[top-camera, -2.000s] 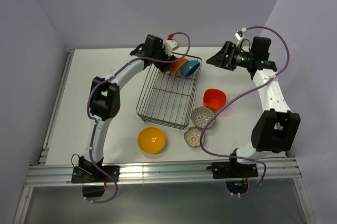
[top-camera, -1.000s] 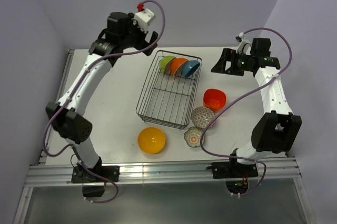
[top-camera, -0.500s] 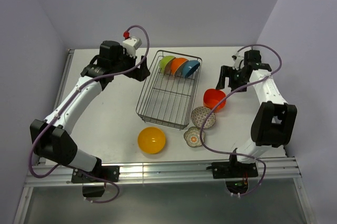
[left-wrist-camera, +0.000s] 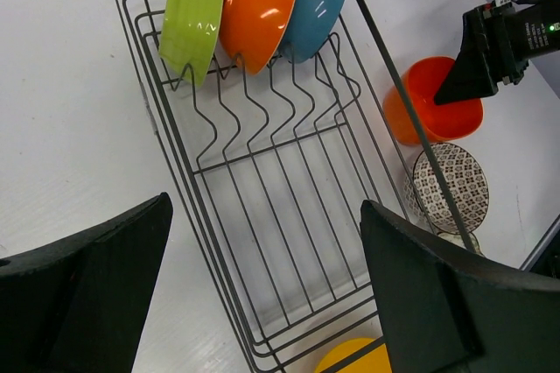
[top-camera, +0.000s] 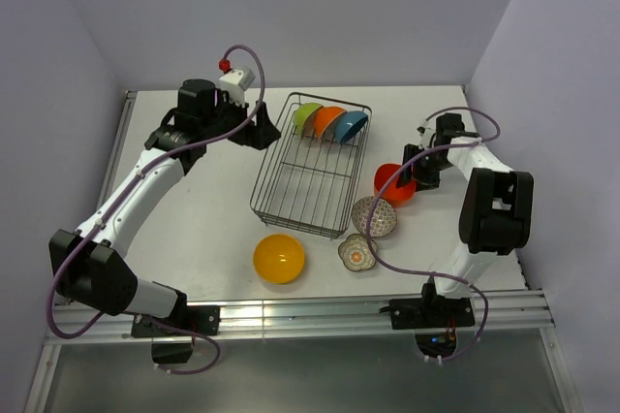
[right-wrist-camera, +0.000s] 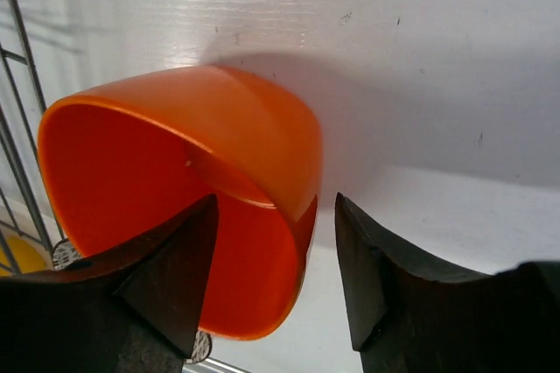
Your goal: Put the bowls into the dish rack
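Observation:
The dark wire dish rack (top-camera: 296, 229) (left-wrist-camera: 171, 141) holds three bowls on edge at its far end: green (top-camera: 307, 117) (left-wrist-camera: 192, 27), orange (top-camera: 328, 120) (left-wrist-camera: 258, 16) and blue (top-camera: 351, 125) (left-wrist-camera: 313, 7). A red-orange bowl (top-camera: 395, 183) (right-wrist-camera: 175, 215) stands on the table right of the rack. My right gripper (top-camera: 412, 169) (right-wrist-camera: 276, 202) straddles its rim, open: one finger (right-wrist-camera: 166, 277) inside, the other (right-wrist-camera: 376, 277) outside with a gap. My left gripper (top-camera: 260, 132) (left-wrist-camera: 265, 215) hovers open and empty over the rack's far left corner.
A grey patterned bowl (top-camera: 374, 216) (left-wrist-camera: 451, 185) and a small floral bowl (top-camera: 356, 252) sit by the rack's near right corner. A yellow bowl (top-camera: 279, 258) (left-wrist-camera: 354, 360) lies in front of the rack. Purple cables loop over both arms.
The left arm rose and moved left to the rack's far left corner. The right gripper dropped onto the red-orange bowl and its jaws narrowed around the rim.

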Controlling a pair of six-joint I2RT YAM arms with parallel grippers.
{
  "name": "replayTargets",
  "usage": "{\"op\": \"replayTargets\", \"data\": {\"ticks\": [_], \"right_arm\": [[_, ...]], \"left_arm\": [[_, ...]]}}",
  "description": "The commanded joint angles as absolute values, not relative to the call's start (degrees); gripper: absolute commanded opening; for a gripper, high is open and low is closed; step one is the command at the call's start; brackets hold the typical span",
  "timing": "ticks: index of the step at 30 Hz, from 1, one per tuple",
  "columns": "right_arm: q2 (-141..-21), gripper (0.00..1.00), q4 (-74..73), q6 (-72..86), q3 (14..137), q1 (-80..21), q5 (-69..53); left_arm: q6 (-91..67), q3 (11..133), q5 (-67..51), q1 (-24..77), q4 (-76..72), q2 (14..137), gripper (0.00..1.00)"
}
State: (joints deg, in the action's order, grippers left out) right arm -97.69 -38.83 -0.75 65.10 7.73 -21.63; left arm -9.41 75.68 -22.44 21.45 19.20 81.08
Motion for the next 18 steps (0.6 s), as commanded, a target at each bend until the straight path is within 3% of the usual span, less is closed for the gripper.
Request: {"op": "replayTargets", "data": {"ticks": [1,6,12,13,18], "right_arm": [[-98.35,0.61,-35.07,-0.53,64.6,7.38,-21.18],[-98.35,0.44,-33.84,-0.26,64.16,7.38,-21.44],[-96.16,0.11,-33.92,-0.35,65.3,7.82,-22.67],[-95.8,0.02,-34.1,-0.35,66.35,8.17,-23.11],[-92.29,0.0,-34.37,-0.09,70.22,10.1,-28.99]], "left_arm": [[-11.16,75.06,-24.61,21.27,15.74,79.45,0.94],[-11.51,74.53,-24.96,21.27,16.17,79.45,0.93],[-10.9,74.53,-24.35,21.18,16.0,78.75,0.93],[-10.81,74.97,-24.43,21.27,16.0,78.75,0.94],[-11.34,77.16,-25.57,21.27,16.79,79.19,0.96]]}}
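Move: Astride the right-hand wall of the red bowl, the open right fingers have the bowl's middle about 5 cm to their left and 2 cm lower. The grey patterned bowl lies some 9 cm back and 10 cm left of this hand, the small flower-shaped bowl roughly 18 cm back and 14 cm left, and the dish rack's middle about 26 cm left and 4 cm ahead. From the left hand, the red bowl is some 34 cm right, 4 cm back and 24 cm below. Closing from about two-thirds open to shut, the right fingers pinch the thin right-hand wall of the red bowl, one finger inside and one outside. Meanwhile the hand barely travels: it sinks half a centimetre, eases about 1.5 cm forward, and with the grip made starts upward by roughly 1 cm, keeping its slant. ##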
